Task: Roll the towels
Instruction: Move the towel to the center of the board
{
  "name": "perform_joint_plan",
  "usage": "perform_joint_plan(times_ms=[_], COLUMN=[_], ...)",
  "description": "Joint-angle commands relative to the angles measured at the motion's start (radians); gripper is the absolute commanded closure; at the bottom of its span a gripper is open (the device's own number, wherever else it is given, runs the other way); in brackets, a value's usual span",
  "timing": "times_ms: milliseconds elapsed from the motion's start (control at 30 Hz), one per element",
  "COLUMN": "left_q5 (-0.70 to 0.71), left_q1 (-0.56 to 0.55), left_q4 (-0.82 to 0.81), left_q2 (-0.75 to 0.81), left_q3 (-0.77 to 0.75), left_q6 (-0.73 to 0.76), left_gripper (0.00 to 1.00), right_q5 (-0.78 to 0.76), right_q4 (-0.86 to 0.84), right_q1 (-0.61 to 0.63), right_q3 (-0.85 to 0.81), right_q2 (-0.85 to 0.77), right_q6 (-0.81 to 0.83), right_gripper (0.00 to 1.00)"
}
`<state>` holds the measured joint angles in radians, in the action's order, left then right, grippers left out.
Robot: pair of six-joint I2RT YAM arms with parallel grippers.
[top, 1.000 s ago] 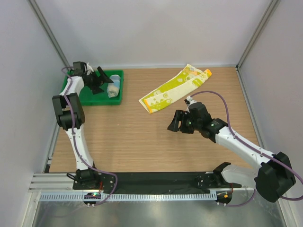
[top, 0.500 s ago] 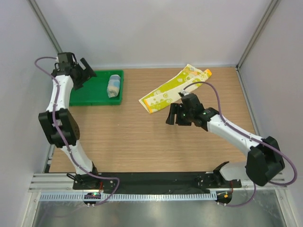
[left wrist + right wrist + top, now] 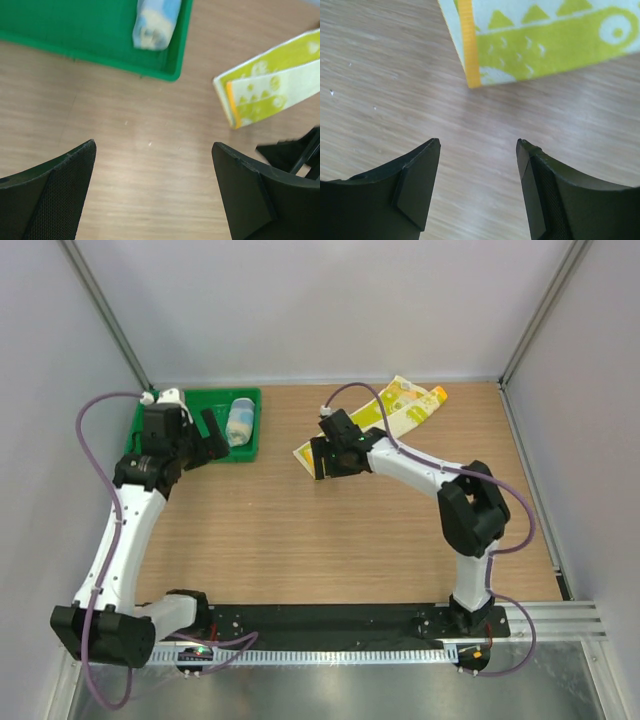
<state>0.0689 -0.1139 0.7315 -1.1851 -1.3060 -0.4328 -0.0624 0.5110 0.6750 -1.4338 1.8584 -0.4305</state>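
Note:
The yellow-green and white towel (image 3: 385,412) lies flat and slanted at the back of the table, its orange-edged end (image 3: 468,45) nearest me. My right gripper (image 3: 319,457) hovers just in front of that end. It is open (image 3: 479,142), with only bare wood between its fingers. The light blue towel (image 3: 238,423) lies rolled in the green tray (image 3: 215,454). My left gripper (image 3: 208,440) hangs over the tray's near right part, wide open (image 3: 152,147) and holding nothing. The left wrist view shows the rolled towel (image 3: 155,22) and the yellow-green towel (image 3: 275,85) ahead of it.
The green tray (image 3: 75,30) stands at the back left, against the left wall. Grey walls close the table at the back and on both sides. Part of the right gripper (image 3: 295,152) shows in the left wrist view at lower right.
My right gripper has travelled left and forward to the towel's orange end. The left gripper has risen higher over the tray and turned.

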Motion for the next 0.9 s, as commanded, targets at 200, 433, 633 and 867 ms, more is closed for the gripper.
perform_joint_plan(times_ms=[200,433,633,867], left_q5=[0.074,0.06,0.046,0.051], left_q1=[0.003,0.003,0.003,0.003], left_q4=[-0.041,-0.05,-0.047,-0.047], left_q2=[0.243,0.252,0.251,0.254], left_q3=[0.28,0.314,0.315,0.317], left_q6=[0.017,0.019,0.019,0.02], left_gripper=[0.03,0.05,0.06,0.06], right_q5=[-0.102,-0.132,-0.139,-0.111], right_q4=[0.165,0.227,0.23,0.215], right_q1=[0.04,0.041,0.04,0.04], right_q3=[-0.39,-0.53,-0.533,-0.492], right_q2=[0.304,0.432,0.436,0.412], right_q6=[0.087,0.096,0.096,0.076], right_gripper=[0.36,0.46,0.64,0.99])
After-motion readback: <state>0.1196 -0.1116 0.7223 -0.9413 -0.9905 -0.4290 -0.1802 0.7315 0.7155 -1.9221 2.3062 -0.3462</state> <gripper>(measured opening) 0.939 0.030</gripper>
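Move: The near left corner of the yellow towel, with its orange-trimmed end, lies about 5 cm ahead of the right hand, 4 cm to its left and 7 cm below. The towel's middle is some 17 cm ahead and 7 cm to the right. The blue towel roll in the basket is roughly 18 cm ahead and 22 cm to the left. From the left hand, that corner is about 7 cm ahead, 25 cm to the right and 24 cm down. Down, forward and to the left, the right hand slants about 9 cm onto the near left corner of the yellow towel, its fingers tipping nearly 15 degrees closer to vertical. The part-open fingers narrow on the way, then shut completely at the bottom, pinching the orange-trimmed edge. Meanwhile the open left hand eases some 6 cm back and 6 cm down, away from the basket, then stays there. ##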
